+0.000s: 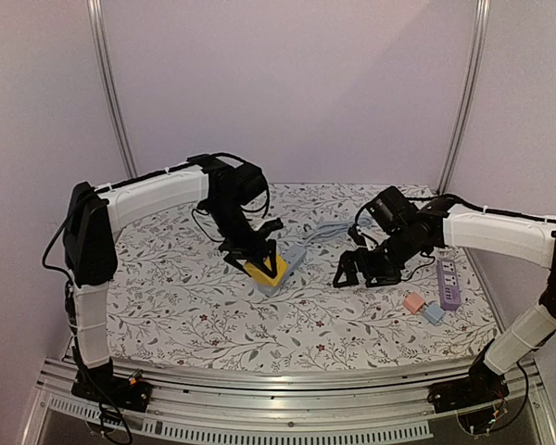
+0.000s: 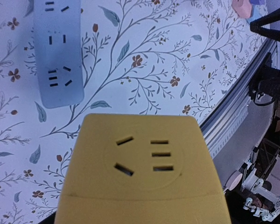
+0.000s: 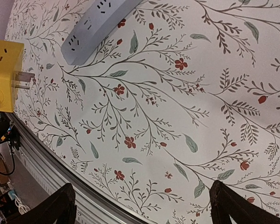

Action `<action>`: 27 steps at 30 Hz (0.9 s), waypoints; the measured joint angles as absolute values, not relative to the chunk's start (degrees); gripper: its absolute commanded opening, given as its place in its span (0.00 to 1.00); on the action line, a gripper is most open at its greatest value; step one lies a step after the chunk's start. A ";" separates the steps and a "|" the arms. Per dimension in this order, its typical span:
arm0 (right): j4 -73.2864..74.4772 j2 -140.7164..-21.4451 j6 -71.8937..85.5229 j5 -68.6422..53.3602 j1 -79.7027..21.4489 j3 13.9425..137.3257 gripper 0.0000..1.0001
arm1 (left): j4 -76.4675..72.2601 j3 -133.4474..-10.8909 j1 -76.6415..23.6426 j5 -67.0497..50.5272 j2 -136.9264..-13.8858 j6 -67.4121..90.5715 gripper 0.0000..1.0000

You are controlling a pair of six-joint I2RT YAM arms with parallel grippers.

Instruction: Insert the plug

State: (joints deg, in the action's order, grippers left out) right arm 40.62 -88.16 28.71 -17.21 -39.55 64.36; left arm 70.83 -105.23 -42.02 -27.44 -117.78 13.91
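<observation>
The plug (image 1: 267,271) is a yellow block, and my left gripper (image 1: 257,257) is shut on it well above the table. In the left wrist view the plug (image 2: 141,172) fills the lower middle with its socket face up and hides my fingers. Its metal prongs (image 3: 23,80) show in the right wrist view, pointing sideways. A grey-blue power strip (image 1: 292,257) lies on the floral cloth right beside the plug, and its end (image 2: 56,56) sits beyond the plug. My right gripper (image 1: 350,274) hangs open over bare cloth, fingers (image 3: 58,205) wide apart with nothing between them.
A purple power strip (image 1: 448,283) lies at the right. A pink block (image 1: 413,303) and a blue block (image 1: 433,313) sit in front of it. The table's metal front rail (image 1: 287,380) runs along the near edge.
</observation>
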 measured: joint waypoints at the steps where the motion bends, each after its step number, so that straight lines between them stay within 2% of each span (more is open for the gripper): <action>1: 40.58 -87.96 28.77 -17.10 -39.55 64.07 0.99 | 70.74 -105.43 -41.76 -28.12 -117.78 14.00 0.00; 8: 40.21 -86.85 28.99 -16.60 -39.55 62.98 0.99 | 66.96 -105.73 -40.38 -36.12 -117.71 14.17 0.00; 12: 40.21 -86.50 28.86 -16.16 -39.55 62.92 0.99 | 66.22 -105.73 -40.27 -36.40 -117.69 13.67 0.00; 19: 40.25 -83.42 28.86 -15.11 -39.35 61.78 0.99 | 69.89 -108.77 -39.97 -28.91 -118.02 12.03 0.00; 27: 40.62 -81.14 28.93 -14.83 -39.35 60.77 0.99 | 74.15 -120.40 -40.58 -16.32 -123.42 11.49 0.00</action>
State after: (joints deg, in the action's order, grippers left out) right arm 40.62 -81.14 28.93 -14.83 -39.35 60.77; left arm 74.15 -120.40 -40.58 -16.32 -123.42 11.49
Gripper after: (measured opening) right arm 0.988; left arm 0.641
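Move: My left hand already holds the yellow plug above the table. The power strip's middle lies about 7 cm ahead of that hand, 3 cm to its right and some 10 cm below, with the strip running diagonally forward-right. Its bundled cord is roughly 23 cm ahead and 19 cm right. From my open, empty right hand the strip is about 9 cm ahead and 15 cm left, and the pink cube is level with that hand, some 17 cm to its right. I keep my grip on the plug and first ease the left hand about 2 cm right and 2 cm up, leaning its fingertips farther right. Then I undo that sideways lean and reach about 5 cm forward over the table towards the strip, swinging the fingertips some 15 degrees forward and staying high. My right hand, still open, backs off a couple of centimetres to the right and up. ##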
